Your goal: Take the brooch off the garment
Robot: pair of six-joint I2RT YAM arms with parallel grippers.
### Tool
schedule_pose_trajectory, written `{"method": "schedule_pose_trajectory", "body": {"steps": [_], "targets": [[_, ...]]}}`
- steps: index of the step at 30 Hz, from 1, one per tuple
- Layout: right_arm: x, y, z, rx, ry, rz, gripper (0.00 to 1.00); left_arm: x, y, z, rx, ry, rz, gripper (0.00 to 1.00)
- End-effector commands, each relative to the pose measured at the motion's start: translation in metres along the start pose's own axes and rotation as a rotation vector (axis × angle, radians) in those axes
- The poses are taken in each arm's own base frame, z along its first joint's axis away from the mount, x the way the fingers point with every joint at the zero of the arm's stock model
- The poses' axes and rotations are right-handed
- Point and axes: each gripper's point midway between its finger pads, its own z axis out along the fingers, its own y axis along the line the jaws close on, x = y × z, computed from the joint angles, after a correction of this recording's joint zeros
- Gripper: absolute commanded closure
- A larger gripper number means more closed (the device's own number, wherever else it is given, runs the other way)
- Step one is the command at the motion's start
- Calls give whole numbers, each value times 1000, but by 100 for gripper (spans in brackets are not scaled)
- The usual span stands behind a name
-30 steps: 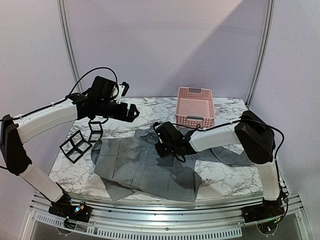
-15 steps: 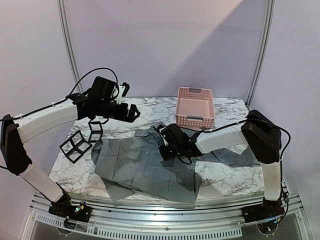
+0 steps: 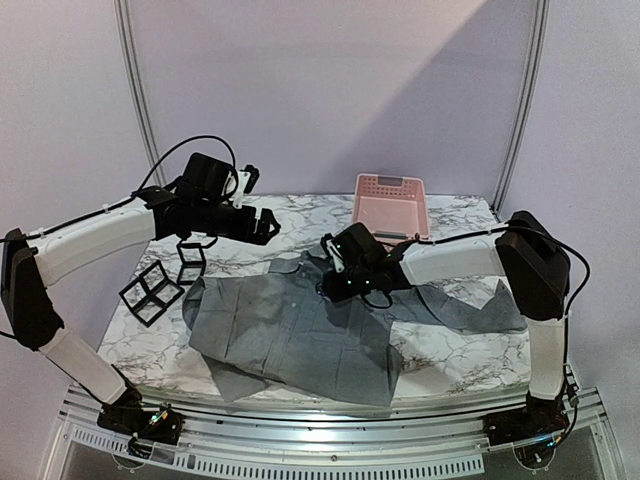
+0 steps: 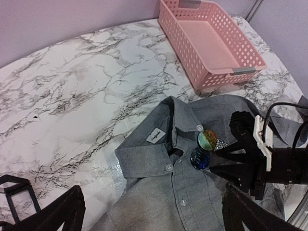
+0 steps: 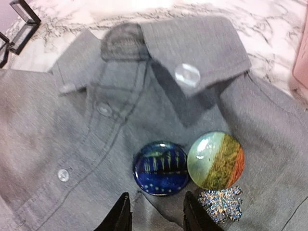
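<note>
The grey garment (image 3: pixel 290 330) lies spread on the marble table, its collar toward the back. Three brooches sit just below the collar: a round blue brooch (image 5: pixel 161 168), a round green-and-orange one (image 5: pixel 215 160) and a small sparkly leaf-shaped one (image 5: pixel 221 204). My right gripper (image 5: pixel 156 214) hovers low over them, open, its fingertips (image 5: pixel 120 214) just short of the blue brooch with nothing between them. My left gripper (image 3: pixel 268 225) hangs high over the back left of the table, wide open and empty, looking down on the collar and the blue brooch (image 4: pixel 199 158).
A pink basket (image 3: pixel 390 215) stands at the back, just beyond the right arm. Black wire-frame cubes (image 3: pixel 150 290) sit on the table left of the garment. A garment sleeve trails to the right (image 3: pixel 470 305).
My right gripper's jaws have gone from shut to open, and its wrist has drawn back a little toward the basket. The left arm has not moved.
</note>
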Motion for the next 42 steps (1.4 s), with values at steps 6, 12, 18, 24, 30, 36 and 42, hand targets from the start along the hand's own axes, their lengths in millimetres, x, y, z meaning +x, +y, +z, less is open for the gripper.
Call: {"method": "schedule_pose_trajectory", "body": {"steps": [6, 12, 18, 24, 30, 36, 42], "targets": [[-9, 17, 1, -72, 42, -15, 59, 8, 3, 6, -4, 22, -8, 1], [-11, 27, 4, -122, 51, -4, 50, 10, 3, 9, -5, 32, -9, 1], [-8, 25, 12, -102, 72, -4, 47, 11, 3, 10, -5, 35, -7, 0], [-3, 22, 19, -89, 87, -6, 46, 10, 2, 9, -5, 34, -7, 1], [0, 19, 25, -69, 98, -10, 44, 10, 2, 9, -5, 33, -6, 0], [2, 9, 32, -11, 102, -16, 39, 10, 2, 9, -5, 33, -7, 0], [3, 6, 37, -11, 109, -8, 37, 10, 2, 9, -5, 35, -6, 1]]}}
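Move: The blue brooch lies just off the right fingertips, about 2 cm ahead, 2 cm to their left and 3 cm below. The green-orange brooch is roughly 4 cm ahead and 1 cm right of this hand, the glittery brooch some 2 cm ahead and 3 cm right, and the collar flap about 8 cm ahead and 2 cm left. From the idle left hand, the blue brooch is about 12 cm right, level fore and aft, and some 19 cm down. Lift the right gripper about 2 cm while carrying it left over the garment, some 2.5 cm in all, then lower it roughly 3 cm towards the blue brooch, easing slightly forward at the end. Spread the fingers all the while, from about a third to nearly two thirds open, so that they come down around the blue brooch without closing. ##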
